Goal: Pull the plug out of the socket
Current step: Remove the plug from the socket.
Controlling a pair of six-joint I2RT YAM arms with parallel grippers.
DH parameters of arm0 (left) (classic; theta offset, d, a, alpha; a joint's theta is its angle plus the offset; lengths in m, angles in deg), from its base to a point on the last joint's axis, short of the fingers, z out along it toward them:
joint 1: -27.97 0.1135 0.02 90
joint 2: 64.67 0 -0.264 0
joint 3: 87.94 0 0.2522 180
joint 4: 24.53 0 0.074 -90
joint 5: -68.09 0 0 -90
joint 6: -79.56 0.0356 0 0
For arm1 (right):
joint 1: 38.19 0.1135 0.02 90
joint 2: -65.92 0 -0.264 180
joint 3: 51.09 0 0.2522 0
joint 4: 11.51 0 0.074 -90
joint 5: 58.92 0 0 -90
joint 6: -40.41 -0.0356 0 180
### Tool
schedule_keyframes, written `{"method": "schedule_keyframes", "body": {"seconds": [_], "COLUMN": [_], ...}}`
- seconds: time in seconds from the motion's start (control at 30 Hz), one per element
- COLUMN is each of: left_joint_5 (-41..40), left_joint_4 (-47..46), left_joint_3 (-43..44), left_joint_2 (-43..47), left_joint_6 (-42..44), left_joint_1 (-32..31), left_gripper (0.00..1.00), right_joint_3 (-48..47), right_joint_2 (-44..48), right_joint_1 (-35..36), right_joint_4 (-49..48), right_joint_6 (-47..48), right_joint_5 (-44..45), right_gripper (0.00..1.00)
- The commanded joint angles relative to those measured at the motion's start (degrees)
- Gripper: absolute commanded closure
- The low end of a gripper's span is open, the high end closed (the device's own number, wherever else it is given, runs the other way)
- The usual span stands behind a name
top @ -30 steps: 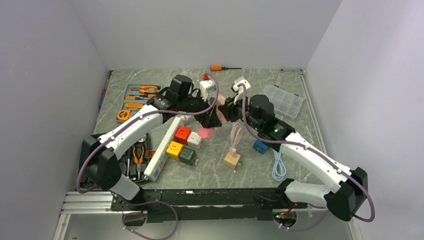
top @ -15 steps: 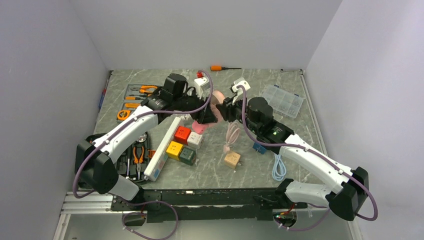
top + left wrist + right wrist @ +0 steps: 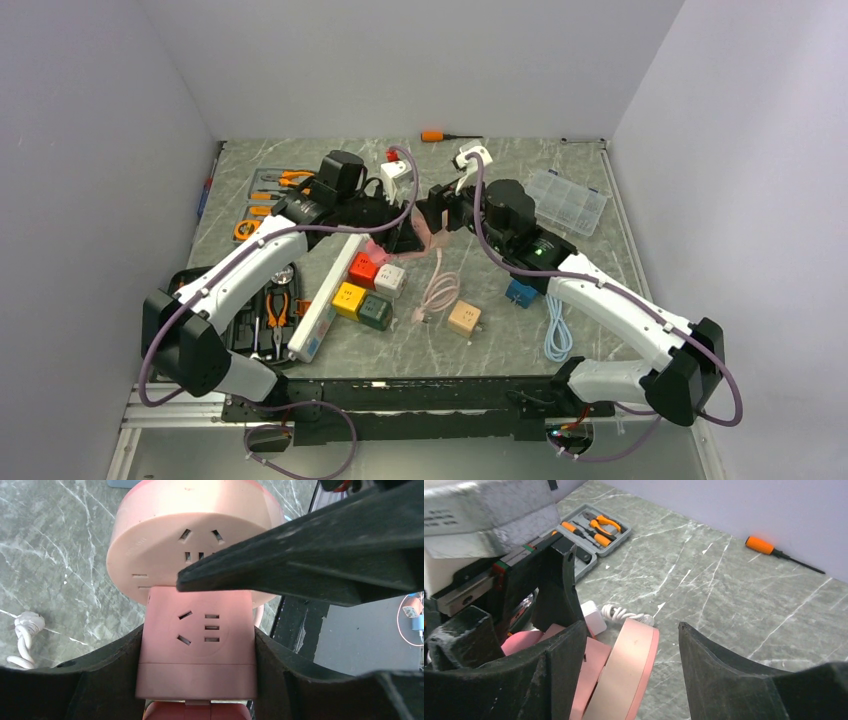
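Note:
The socket point(image 3: 325, 300), a long white strip, lies on the table at the left; its far end is hidden under my left arm. No plug shows in its visible outlets. My left gripper point(image 3: 395, 240) point(image 3: 197, 647) is shut on a pink cube adapter point(image 3: 197, 630). The cube presses against the face of a round pink disc point(image 3: 165, 540) point(image 3: 629, 665). My right gripper point(image 3: 432, 215) point(image 3: 630, 627) stands open around the disc's rim, with its right finger clear of the disc. A pink cable point(image 3: 437, 285) hangs from the disc down to the table.
Coloured cube adapters point(image 3: 365, 285) sit beside the strip. A beige cube point(image 3: 463, 318), a blue cube point(image 3: 520, 293) and a light-blue cable point(image 3: 557, 335) lie to the right. Tool cases point(image 3: 270, 190) are at the left, a clear box point(image 3: 568, 198) at the far right, an orange screwdriver point(image 3: 435, 135) at the back.
My left gripper has closed on the pink cube. The right gripper's jaws have opened off the disc. Both grippers shifted left a little, and the right one rose slightly.

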Motion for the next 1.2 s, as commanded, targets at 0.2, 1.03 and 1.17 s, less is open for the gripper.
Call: {"method": "schedule_keyframes", "body": {"seconds": [0.2, 1.03, 1.17], "left_joint_5": [-1.8, -11.6, -10.3], "left_joint_4": [-2.8, -1.7, -1.6], "left_joint_3": [1.9, 1.5, 1.5], "left_joint_2": [5.1, 8.1, 8.5], "left_joint_6": [4.2, 7.6, 6.4], "left_joint_1": [-0.2, -0.2, -0.2], "left_gripper": [1.0, 1.0, 1.0], "right_joint_3": [-0.6, 2.1, 3.5], "right_joint_2": [-1.3, -5.2, -5.4], "right_joint_1": [-0.1, 0.1, 0.2], "right_joint_4": [0.2, -4.3, -8.8], "right_joint_6": [-6.6, -17.9, -18.9], "right_joint_5": [-1.6, -7.5, -8.9], "right_gripper": [0.33, 0.71, 0.93]}}
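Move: The right hand, open and empty, has the round pink socket about 3 cm back and 3 cm below it, between the lines of its fingers. From this hand the white cube is roughly 7 cm back, 8 cm left and 24 cm down, and the tan cube 15 cm back, 7 cm right and as low. For the left hand, already holding the pink plug cube, the round socket lies about 5 cm right, 1 cm ahead and 2 cm up. Sink the right gripper about 5 cm while shifting it some 3.5 cm left, tipping its fingers down some 15 degrees; close partway, reopen on the way down, then shut its fingers across the rim of the round socket. Meanwhile keep the left gripper's hold on the plug cube and carry it left and a little forward, tilting and turning it counter-clockwise. ##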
